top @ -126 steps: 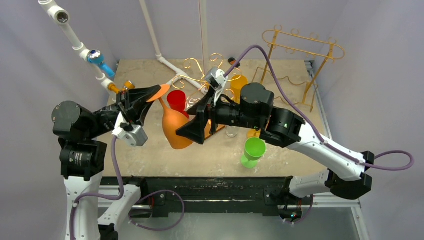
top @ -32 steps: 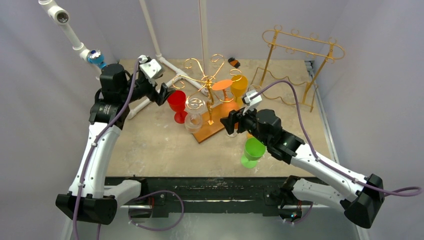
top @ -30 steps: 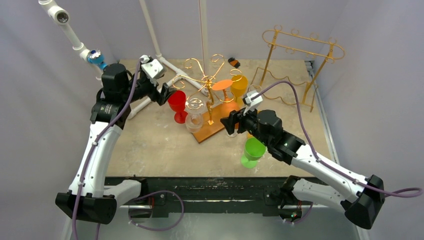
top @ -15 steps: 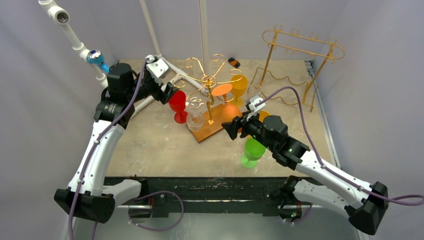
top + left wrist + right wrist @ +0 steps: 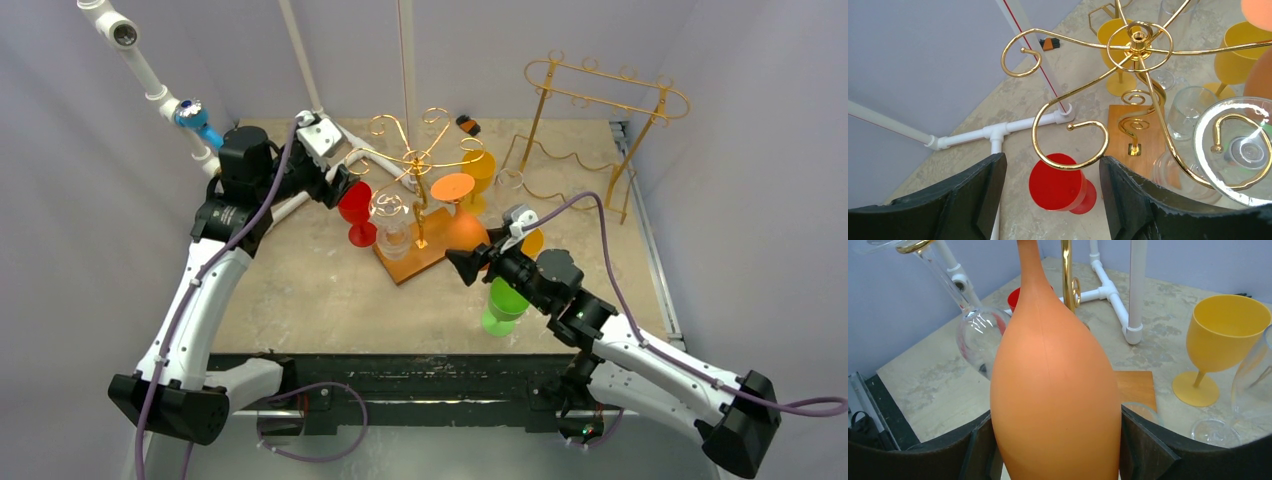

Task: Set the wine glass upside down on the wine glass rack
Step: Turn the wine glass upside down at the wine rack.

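Observation:
My right gripper [image 5: 468,262] [image 5: 1055,437] is shut on the bowl of an orange wine glass [image 5: 1053,390], held upside down. Its stem rises next to the gold post of the wine glass rack [image 5: 1066,270], and its round foot [image 5: 453,187] sits among the rack's curled arms [image 5: 415,160]. A clear glass [image 5: 388,215] [image 5: 980,337] hangs upside down from one arm. My left gripper [image 5: 335,190] [image 5: 1050,165] is open and empty, above an upright red glass [image 5: 353,205] [image 5: 1055,182], just behind a gold spiral arm [image 5: 1073,145].
The rack stands on a wooden base [image 5: 425,258]. A yellow glass [image 5: 478,170] [image 5: 1225,332] stands behind it, a green glass [image 5: 505,300] at the front right, a clear glass [image 5: 1253,385] nearby. White pipes [image 5: 150,75] [image 5: 993,135] run at back left; a second gold rack [image 5: 600,90] stands at back right.
My right gripper has moved right with the orange glass, its foot moving down and slightly right among the rack arms. My left gripper has edged right, closer to the red glass.

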Tool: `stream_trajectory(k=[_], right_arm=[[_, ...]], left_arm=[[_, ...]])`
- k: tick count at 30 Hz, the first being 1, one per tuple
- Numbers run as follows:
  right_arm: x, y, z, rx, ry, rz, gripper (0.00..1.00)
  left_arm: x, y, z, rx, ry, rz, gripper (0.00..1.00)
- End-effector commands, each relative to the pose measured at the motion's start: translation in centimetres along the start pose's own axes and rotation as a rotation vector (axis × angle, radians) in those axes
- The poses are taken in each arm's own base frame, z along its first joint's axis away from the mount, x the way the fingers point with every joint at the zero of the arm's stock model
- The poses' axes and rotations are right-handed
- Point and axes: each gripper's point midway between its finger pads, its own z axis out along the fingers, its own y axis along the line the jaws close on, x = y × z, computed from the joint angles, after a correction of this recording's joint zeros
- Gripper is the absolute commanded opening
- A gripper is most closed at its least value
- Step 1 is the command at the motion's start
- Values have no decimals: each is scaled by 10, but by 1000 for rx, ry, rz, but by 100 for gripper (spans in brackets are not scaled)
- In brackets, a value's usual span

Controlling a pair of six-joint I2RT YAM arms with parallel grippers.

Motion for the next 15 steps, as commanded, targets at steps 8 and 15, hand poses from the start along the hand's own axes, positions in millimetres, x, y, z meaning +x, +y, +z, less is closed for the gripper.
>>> stream_trajectory(k=[8, 15], right_arm=[[-7, -10, 6, 75, -86, 129, 83], [-1, -6, 6, 65, -30, 146, 99]], left_arm=[[-16, 13, -3, -61, -21, 27, 71], [-18, 13, -4, -66, -24, 31, 71]])
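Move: The orange glass is already upside down, its bowl between the right fingers, leaning towards the rack hook about 4 cm ahead, 3 cm left and some 11 cm above that hand. The rack post stands roughly 13 cm ahead and 10 cm left; the hanging clear glass is level, 15 cm left and 1 cm ahead. The green glass is about 6 cm back, 8 cm right, 16 cm below. From the left hand the same hook lies some 23 cm right, 2 cm back and 1 cm higher. The orange glass's bowl is let go as the right fingers spread from about three-quarters to fully open. The hand creeps forward about 1 cm beneath the hook and then sinks just under 2 cm with the fingers wide, tipping slightly down and turning a few degrees clockwise. ##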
